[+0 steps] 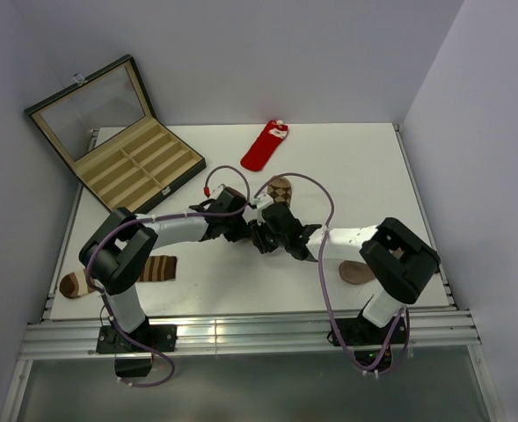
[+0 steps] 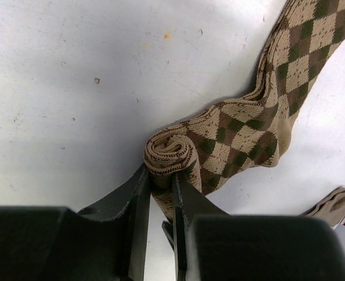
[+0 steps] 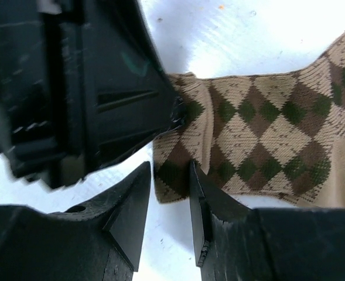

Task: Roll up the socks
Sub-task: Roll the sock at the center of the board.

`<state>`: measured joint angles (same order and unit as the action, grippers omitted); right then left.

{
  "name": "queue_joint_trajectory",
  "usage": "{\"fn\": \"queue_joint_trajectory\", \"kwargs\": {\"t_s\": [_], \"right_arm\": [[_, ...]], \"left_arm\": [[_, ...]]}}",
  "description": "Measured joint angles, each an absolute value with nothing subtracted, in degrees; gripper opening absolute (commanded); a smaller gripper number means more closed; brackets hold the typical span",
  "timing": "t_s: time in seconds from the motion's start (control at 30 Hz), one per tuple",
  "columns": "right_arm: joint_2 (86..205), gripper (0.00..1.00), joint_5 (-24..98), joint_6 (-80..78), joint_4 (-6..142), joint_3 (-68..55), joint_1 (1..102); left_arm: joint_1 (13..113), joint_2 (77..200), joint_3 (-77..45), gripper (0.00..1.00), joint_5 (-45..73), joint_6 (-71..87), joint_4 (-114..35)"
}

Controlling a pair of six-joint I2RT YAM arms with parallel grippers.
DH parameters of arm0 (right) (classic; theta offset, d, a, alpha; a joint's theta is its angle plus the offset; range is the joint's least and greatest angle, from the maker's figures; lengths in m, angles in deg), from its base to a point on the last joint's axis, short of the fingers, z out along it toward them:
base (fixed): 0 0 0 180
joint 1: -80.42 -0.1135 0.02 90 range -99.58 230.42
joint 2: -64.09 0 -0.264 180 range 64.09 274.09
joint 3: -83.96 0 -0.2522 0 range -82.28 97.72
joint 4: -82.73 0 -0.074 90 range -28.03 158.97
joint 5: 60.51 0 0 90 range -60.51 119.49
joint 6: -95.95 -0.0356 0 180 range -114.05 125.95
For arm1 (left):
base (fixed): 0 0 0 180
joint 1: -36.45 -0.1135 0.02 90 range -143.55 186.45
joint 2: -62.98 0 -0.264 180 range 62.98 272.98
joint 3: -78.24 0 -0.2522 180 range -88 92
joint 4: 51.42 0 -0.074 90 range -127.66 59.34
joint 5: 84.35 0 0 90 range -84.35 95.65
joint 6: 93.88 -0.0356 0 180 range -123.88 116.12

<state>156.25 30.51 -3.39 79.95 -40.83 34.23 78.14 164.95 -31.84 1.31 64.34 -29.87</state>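
Observation:
The argyle sock [image 2: 242, 126] lies on the white table, its near end wound into a small roll [image 2: 171, 151]. My left gripper [image 2: 160, 175] is shut on that rolled end. From the other side my right gripper [image 3: 169, 170] stands open, a corner of the same sock [image 3: 260, 134] lying between its fingertips. The right fingertip touches the fabric. In the top view both grippers meet mid-table [image 1: 254, 227], hiding most of the argyle sock [image 1: 280, 188]. The red sock [image 1: 265, 146] with its white cuff lies flat at the back of the table, untouched.
An open compartment box [image 1: 135, 167] sits at the back left. A ring-striped sock [image 1: 157, 268] lies near the left arm's base and a tan-brown sock [image 1: 355, 272] beside the right arm. The left gripper's black body [image 3: 90, 88] fills the right wrist view's upper left.

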Motion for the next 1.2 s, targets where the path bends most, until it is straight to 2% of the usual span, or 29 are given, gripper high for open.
{"fn": "queue_joint_trajectory", "kwargs": {"t_s": [0.13,0.2,0.27,0.3,0.37,0.53,0.63,0.67,0.77,0.97,1.2], "right_arm": [[157.6,0.38,28.3,-3.4,78.7,-39.6,33.9],[158.1,0.33,27.2,-3.5,78.1,-39.0,33.7],[158.8,0.2,26.4,-3.8,77.5,-38.4,33.5],[158.9,0.09,26.0,-4.0,77.2,-38.2,33.4],[159.2,0.0,25.7,-4.4,76.8,-37.7,33.3],[159.8,0.0,27.3,-4.9,75.7,-36.6,34.1],[160.3,0.0,32.5,-5.7,74.9,-35.8,36.4],[160.5,0.0,35.1,-6.3,74.5,-35.6,37.7],[161.7,0.0,43.8,-8.2,73.8,-34.6,42.1],[165.1,0.0,59.9,-14.9,77.3,-35.3,50.0],[171.0,0.0,77.0,-28.2,88.4,-39.7,57.9]], "left_arm": [[78.1,165.0,-31.8,0.19,1.4,64.6,-29.8],[78.0,165.0,-31.8,0.19,1.5,64.8,-29.8],[77.9,165.0,-31.8,0.21,1.5,65.0,-29.8],[77.8,165.0,-31.8,0.21,1.5,65.1,-29.8],[77.8,165.0,-31.8,0.26,1.5,65.6,-29.8],[77.5,164.2,-32.8,0.36,1.2,67.1,-29.9],[77.5,162.5,-34.5,0.49,0.4,68.2,-29.7],[77.5,161.4,-35.5,0.56,0.0,68.8,-29.7],[77.5,158.2,-38.0,0.66,-0.7,70.2,-29.4],[77.5,153.2,-41.9,0.72,-2.0,71.4,-30.1],[77.5,153.0,-42.9,0.73,-1.5,70.8,-33.7]]}}
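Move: Between the right hand's part-open fingers lies the rolled end of the checkered sock, its middle about 1 cm ahead, 1 cm left and 1 cm below. From that hand, the sock's flat far end lies about 15 cm ahead and 5 cm right, the red sock some 26 cm ahead and 1 cm left, both about 2 cm lower. The left hand still pinches the roll's left end; the roll's middle is about 3 cm right and 1 cm back. Easing forward and down about 1 cm, the right hand shuts its fingers on the roll's near-right end, then rolls about 50 degrees, its top turning forward over the flat sock, while it drifts some 2 cm right. Once that pinch is made, the left fingers open wide and let go, that hand backing off left and slightly back, rising about 2 cm. ##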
